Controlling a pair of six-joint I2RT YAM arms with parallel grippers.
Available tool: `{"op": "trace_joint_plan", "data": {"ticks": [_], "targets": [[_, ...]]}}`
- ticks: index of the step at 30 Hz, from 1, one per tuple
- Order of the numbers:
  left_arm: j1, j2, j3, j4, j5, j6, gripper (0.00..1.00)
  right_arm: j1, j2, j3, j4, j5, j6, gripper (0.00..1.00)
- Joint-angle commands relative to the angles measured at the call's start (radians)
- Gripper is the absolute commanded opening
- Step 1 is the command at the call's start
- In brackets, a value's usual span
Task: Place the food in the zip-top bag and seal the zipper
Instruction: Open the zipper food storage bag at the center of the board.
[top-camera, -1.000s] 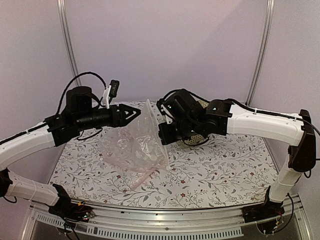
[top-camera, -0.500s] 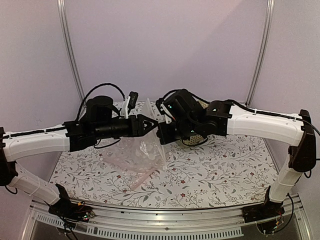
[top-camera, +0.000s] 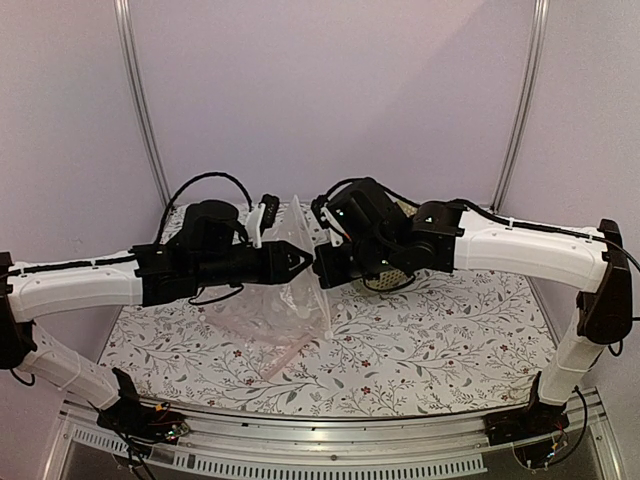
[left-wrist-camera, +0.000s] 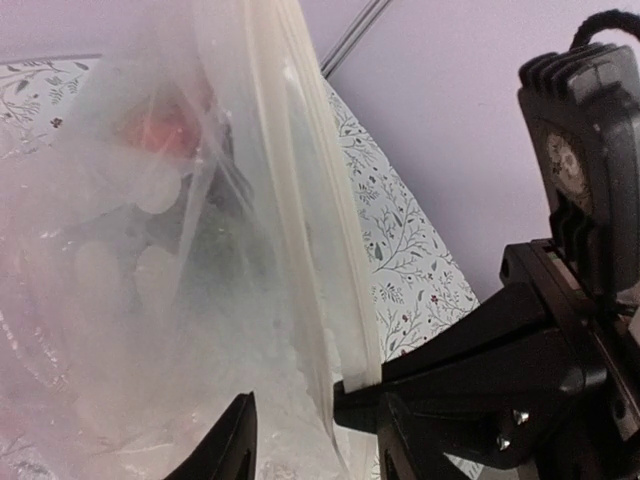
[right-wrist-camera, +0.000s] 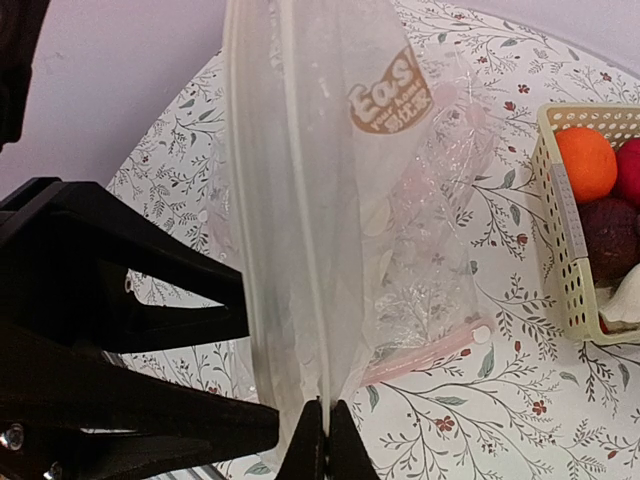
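Observation:
The zip-top bag (top-camera: 283, 292) hangs by its zipper edge, its lower part resting on the table. My right gripper (top-camera: 318, 268) is shut on the middle part of the zipper (right-wrist-camera: 300, 230), the fingertips (right-wrist-camera: 326, 420) pinched on the pale strip. My left gripper (top-camera: 303, 262) sits right beside it, open, its fingers (left-wrist-camera: 235, 445) astride the zipper (left-wrist-camera: 295, 210) with a gap on each side. A red blur (left-wrist-camera: 160, 130) and a dark mass (left-wrist-camera: 215, 245) show through the plastic; they look like the food, too blurred to be sure.
A pale perforated basket (right-wrist-camera: 560, 240) stands behind the right gripper, holding an orange fruit (right-wrist-camera: 586, 163) and red and dark round fruits. A pink plastic strip (right-wrist-camera: 425, 358) lies on the flowered tablecloth (top-camera: 440, 340) under the bag. Walls close the back and sides.
My left arm has swung right to the middle part of the bag's raised edge, brought its jaws astride the zipper and narrowed them. The right gripper has kept its hold in place.

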Motion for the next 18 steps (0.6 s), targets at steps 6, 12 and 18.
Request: {"op": "trace_joint_plan", "data": {"ticks": [6, 12, 18], "targets": [[-0.015, 0.041, 0.029, -0.056, -0.035, 0.023, 0.33, -0.003, -0.029, 0.001, 0.013, -0.002, -0.016, 0.0], [-0.014, 0.065, 0.037, -0.054, -0.026, 0.027, 0.23, -0.002, -0.024, -0.001, 0.013, -0.003, -0.018, 0.0], [-0.014, 0.058, 0.038, -0.073, -0.037, 0.04, 0.09, -0.003, -0.028, -0.01, 0.009, 0.03, -0.01, 0.0]]}}
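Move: The free wall of the zip-top bag's mouth hangs about 3 cm below my left hand and 1 cm to its right. My right gripper, pinching the other wall, is about 3 cm right of the left hand, 2 cm back and 2 cm lower, so from it the free wall is about 2 cm forward and 2 cm left. From my left hand, the food basket is roughly 15 cm forward, 19 cm right and 19 cm down. I sink my left hand about 2.5 cm, almost straight down beside my right fingertips, and draw its half-open fingers nearly together, one on each side of the free mouth wall of the bag, with hardly any turn of the wrist. My right hand stays still and keeps its pinch on the other wall. ##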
